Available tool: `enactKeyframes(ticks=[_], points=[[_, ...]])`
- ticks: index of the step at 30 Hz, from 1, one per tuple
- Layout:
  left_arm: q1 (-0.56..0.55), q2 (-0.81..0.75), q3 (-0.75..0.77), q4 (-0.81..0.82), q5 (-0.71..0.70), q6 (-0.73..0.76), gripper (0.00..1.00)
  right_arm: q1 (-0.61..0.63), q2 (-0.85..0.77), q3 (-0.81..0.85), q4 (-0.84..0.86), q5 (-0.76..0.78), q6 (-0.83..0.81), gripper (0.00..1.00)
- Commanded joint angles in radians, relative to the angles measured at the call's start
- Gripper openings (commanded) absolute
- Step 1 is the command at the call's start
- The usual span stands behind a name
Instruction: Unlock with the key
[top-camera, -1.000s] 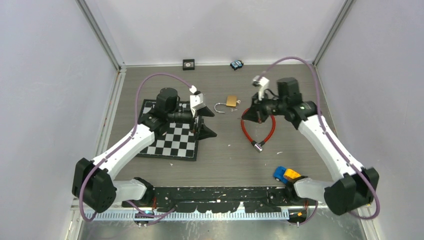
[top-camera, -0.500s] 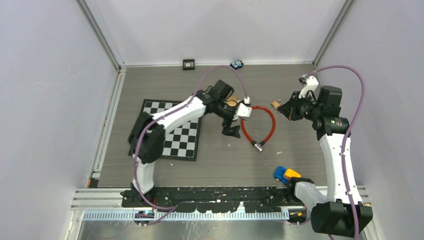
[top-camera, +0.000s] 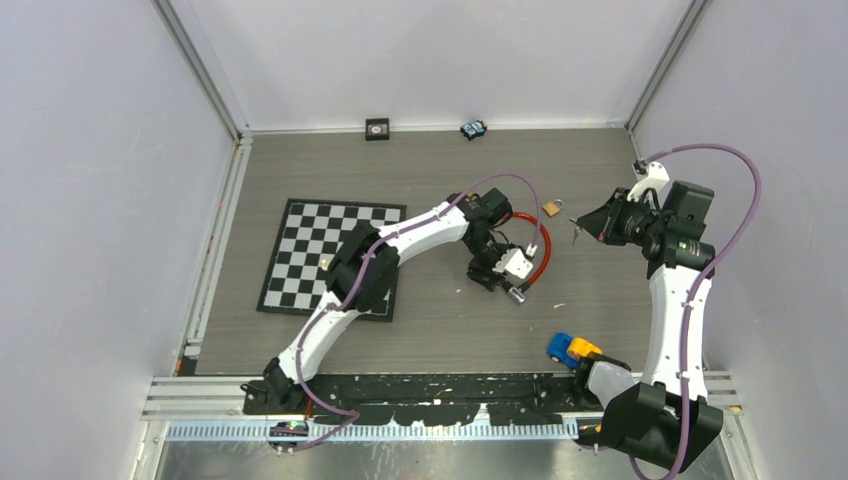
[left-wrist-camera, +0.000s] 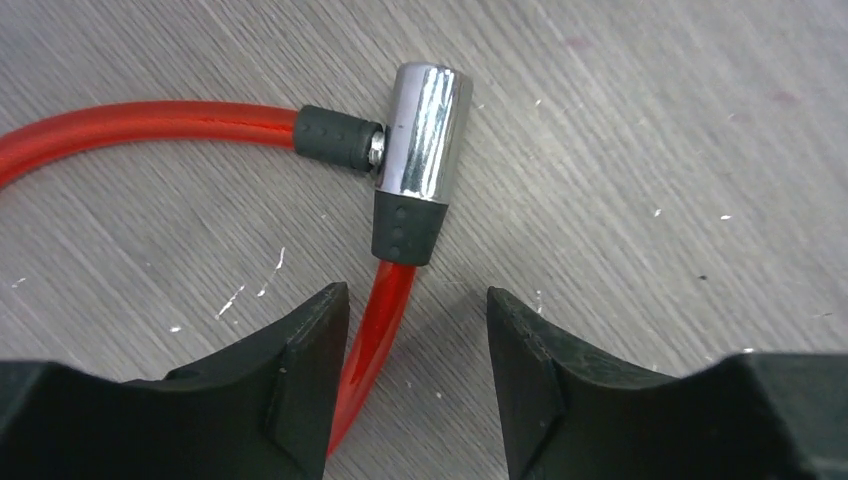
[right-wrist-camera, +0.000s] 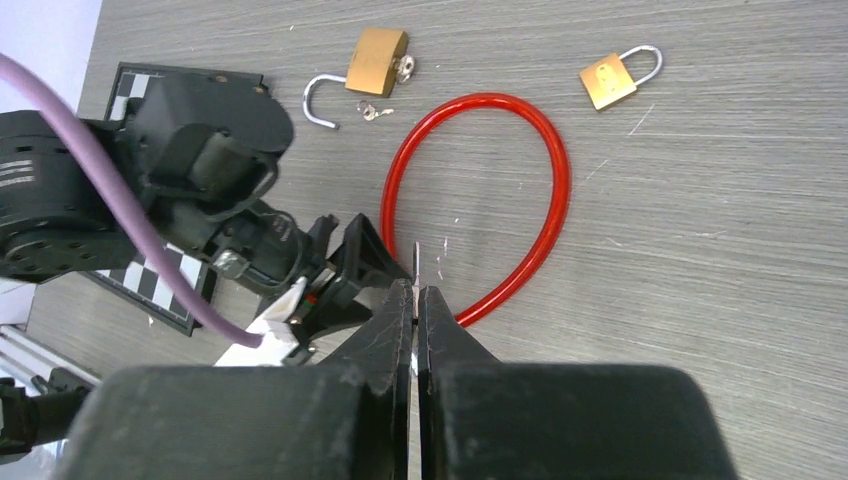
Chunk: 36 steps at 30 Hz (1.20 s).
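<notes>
A red cable lock (top-camera: 543, 250) lies in a loop mid-table, and its chrome barrel (left-wrist-camera: 422, 130) points away from my left gripper (left-wrist-camera: 418, 310). That gripper is low over the table with its jaws open. The red cable (left-wrist-camera: 372, 335) runs between them against the left finger (left-wrist-camera: 300, 380), well apart from the other finger. My right gripper (right-wrist-camera: 415, 295) hovers to the right, shut on a thin silver key (right-wrist-camera: 415, 262) that sticks out past the fingertips. A closed brass padlock (right-wrist-camera: 608, 80) and an open brass padlock (right-wrist-camera: 377, 60) with keys in it lie beyond the loop.
A chessboard mat (top-camera: 300, 250) lies on the left. A blue and yellow toy car (top-camera: 572, 349) sits near the front right. A small black box (top-camera: 377, 128) and a blue object (top-camera: 473, 129) rest by the back wall.
My left arm has swung from the chessboard across to the barrel end of the cable lock, and its jaws have narrowed. My right arm has drawn back to the right with the key.
</notes>
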Motion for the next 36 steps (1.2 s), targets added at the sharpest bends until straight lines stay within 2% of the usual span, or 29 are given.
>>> enactKeyframes(ticks=[1, 5, 7, 9, 11, 13, 18, 23, 27, 30, 36], points=[[-0.013, 0.040, 0.066, -0.063, -0.051, 0.104, 0.53, -0.009, -0.018, -0.003, 0.003, -0.059, 0.004, 0.01], [-0.015, 0.073, 0.099, -0.093, -0.062, 0.135, 0.46, -0.010, -0.021, -0.008, 0.003, -0.069, 0.000, 0.01], [-0.021, 0.081, 0.101, -0.109, -0.073, 0.153, 0.40, -0.010, -0.022, -0.010, 0.003, -0.070, -0.001, 0.01], [-0.028, 0.085, 0.101, -0.129, -0.080, 0.162, 0.28, -0.011, -0.024, -0.012, 0.003, -0.074, -0.001, 0.01], [-0.033, 0.082, 0.100, -0.148, -0.080, 0.151, 0.12, -0.012, -0.027, -0.014, 0.003, -0.077, -0.001, 0.01], [-0.033, 0.064, 0.088, -0.157, -0.072, 0.090, 0.01, -0.012, -0.031, -0.016, 0.003, -0.087, -0.001, 0.01], [-0.026, -0.124, -0.105, -0.010, -0.076, -0.199, 0.00, -0.013, -0.055, -0.018, -0.004, -0.142, -0.001, 0.01], [0.008, -0.390, -0.387, 0.065, 0.119, -0.285, 0.00, -0.006, -0.091, -0.016, -0.011, -0.247, -0.026, 0.01], [0.056, -0.579, -0.559, 0.054, 0.298, -0.260, 0.00, 0.054, -0.109, -0.007, -0.024, -0.295, -0.061, 0.01], [0.115, -0.691, -0.633, 0.011, 0.434, -0.207, 0.00, 0.167, -0.125, 0.008, -0.046, -0.285, -0.118, 0.01], [0.260, -0.777, -0.645, -0.306, 0.631, 0.087, 0.00, 0.305, -0.112, 0.102, -0.178, -0.385, -0.295, 0.01]])
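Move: My left hand's half-open fingers already straddle the red cable, about 1 cm below the hand point. The chrome lock barrel is some 4 cm back and 4 cm right, and 2 cm lower; the small padlock is about 17 cm ahead and 13 cm right, with the toy car 18 cm back and 18 cm right. My right hand still pinches the key; the barrel lies roughly 8 cm back, 11 cm left and 22 cm below. I sink my left hand a centimetre and pinch the red cable just behind the lock barrel, then lift it about 15 cm while carrying it left and back, tilting the fingers some 25 degrees towards level. My right hand keeps the key and, mostly later, follows left about 11 cm and somewhat back, turning roughly 30 degrees counter-clockwise. ##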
